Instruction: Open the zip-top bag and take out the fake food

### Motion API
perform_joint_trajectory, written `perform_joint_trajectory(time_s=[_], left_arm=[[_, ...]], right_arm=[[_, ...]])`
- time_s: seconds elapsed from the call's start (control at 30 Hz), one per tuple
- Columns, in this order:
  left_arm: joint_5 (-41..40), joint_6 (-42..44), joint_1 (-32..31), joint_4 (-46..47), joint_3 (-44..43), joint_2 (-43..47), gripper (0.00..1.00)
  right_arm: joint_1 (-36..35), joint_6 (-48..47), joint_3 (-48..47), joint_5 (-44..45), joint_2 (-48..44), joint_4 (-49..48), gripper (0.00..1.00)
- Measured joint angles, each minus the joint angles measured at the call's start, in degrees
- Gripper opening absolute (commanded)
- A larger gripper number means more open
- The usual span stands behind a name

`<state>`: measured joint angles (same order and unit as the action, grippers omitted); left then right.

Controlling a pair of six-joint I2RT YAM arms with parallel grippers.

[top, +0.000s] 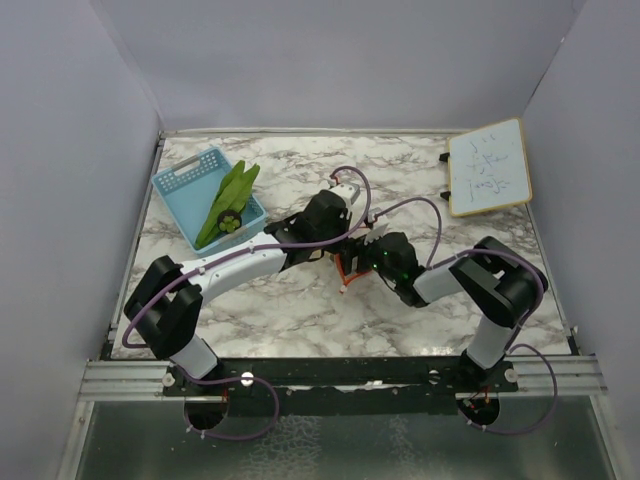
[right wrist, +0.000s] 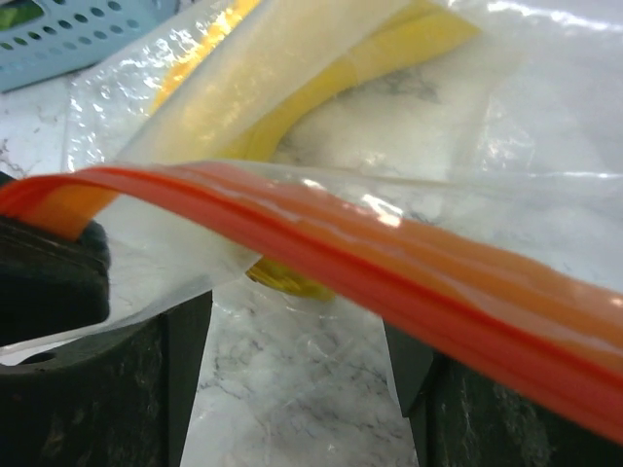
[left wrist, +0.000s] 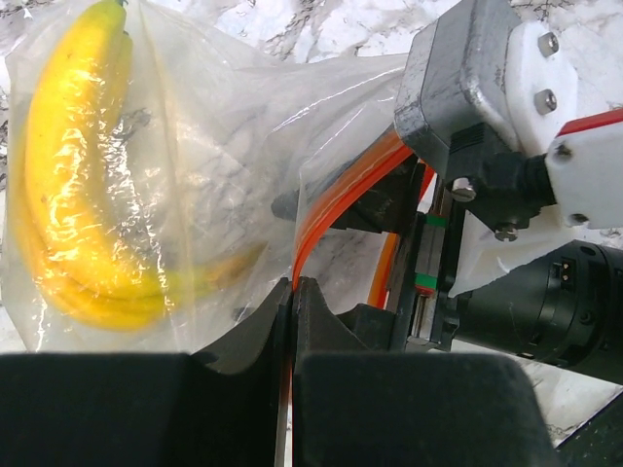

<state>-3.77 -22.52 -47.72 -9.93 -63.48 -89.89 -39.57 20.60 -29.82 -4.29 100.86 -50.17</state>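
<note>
The zip-top bag [left wrist: 214, 146] is clear, with an orange-red zip strip [left wrist: 341, 195], and holds a yellow banana [left wrist: 58, 195]. My left gripper [left wrist: 292, 287] is shut on the zip strip's edge. My right gripper [right wrist: 295, 321] is open, and the zip strip [right wrist: 389, 253] runs across in front of its spread fingers. The banana [right wrist: 409, 44] lies inside the bag [right wrist: 516, 146] beyond. In the top view both grippers, left [top: 345, 240] and right [top: 368, 258], meet at the bag [top: 350, 270] mid-table. A long green leafy piece [top: 228, 195] and a small dark round piece [top: 228, 223] lie in the basket.
A light-blue mesh basket [top: 180, 180] stands at the back left, and its corner shows in the right wrist view [right wrist: 78, 34]. A small whiteboard [top: 487, 167] leans at the back right. White walls enclose the marble table [top: 300, 310].
</note>
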Motion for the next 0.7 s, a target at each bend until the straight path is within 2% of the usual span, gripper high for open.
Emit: perform_joint_trajectory(time_s=[0.23, 0.4, 0.5, 0.7], left_arm=[[-0.31, 0.35, 0.63, -0.09, 0.70, 0.24, 0.00], [-1.18, 0.59, 2.10, -0.48, 1.27, 0.48, 0.00], [-1.81, 0.59, 2.27, -0.37, 1.31, 0.48, 0.00], [-1.68, 0.26, 2.27, 1.33, 1.42, 0.87, 0.00]], right_arm=[[0.33, 0.09, -1.77, -3.52, 3.63, -3.98, 0.69], [0.50, 0.79, -5.70, -6.75, 8.41, -6.01, 0.60], [0.63, 1.90, -6.80, -8.13, 10.60, -8.35, 0.45], [0.48, 3.78, -6.93, -9.27, 11.76, -12.17, 0.07]])
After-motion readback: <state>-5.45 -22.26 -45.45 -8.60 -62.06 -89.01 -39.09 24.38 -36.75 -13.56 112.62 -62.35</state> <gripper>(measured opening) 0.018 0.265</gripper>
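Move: The banana bunch lies in the bag, about 7 cm ahead and 8 cm left of the right hand and a little lower, its stem almost between the open fingers. The zip's loose near corner is about 6 cm back and 3 cm left of that hand; the blue basket's middle is some 13 cm ahead and 33 cm left. From the left hand, already pinching the zip lip, the bunch is about 8 cm ahead, 7 cm left and 12 cm down. Right hand reaches 5 cm left inside the bag, closing mostly at the banana stem; left, still gripping, drifts 2 cm forward-left. ##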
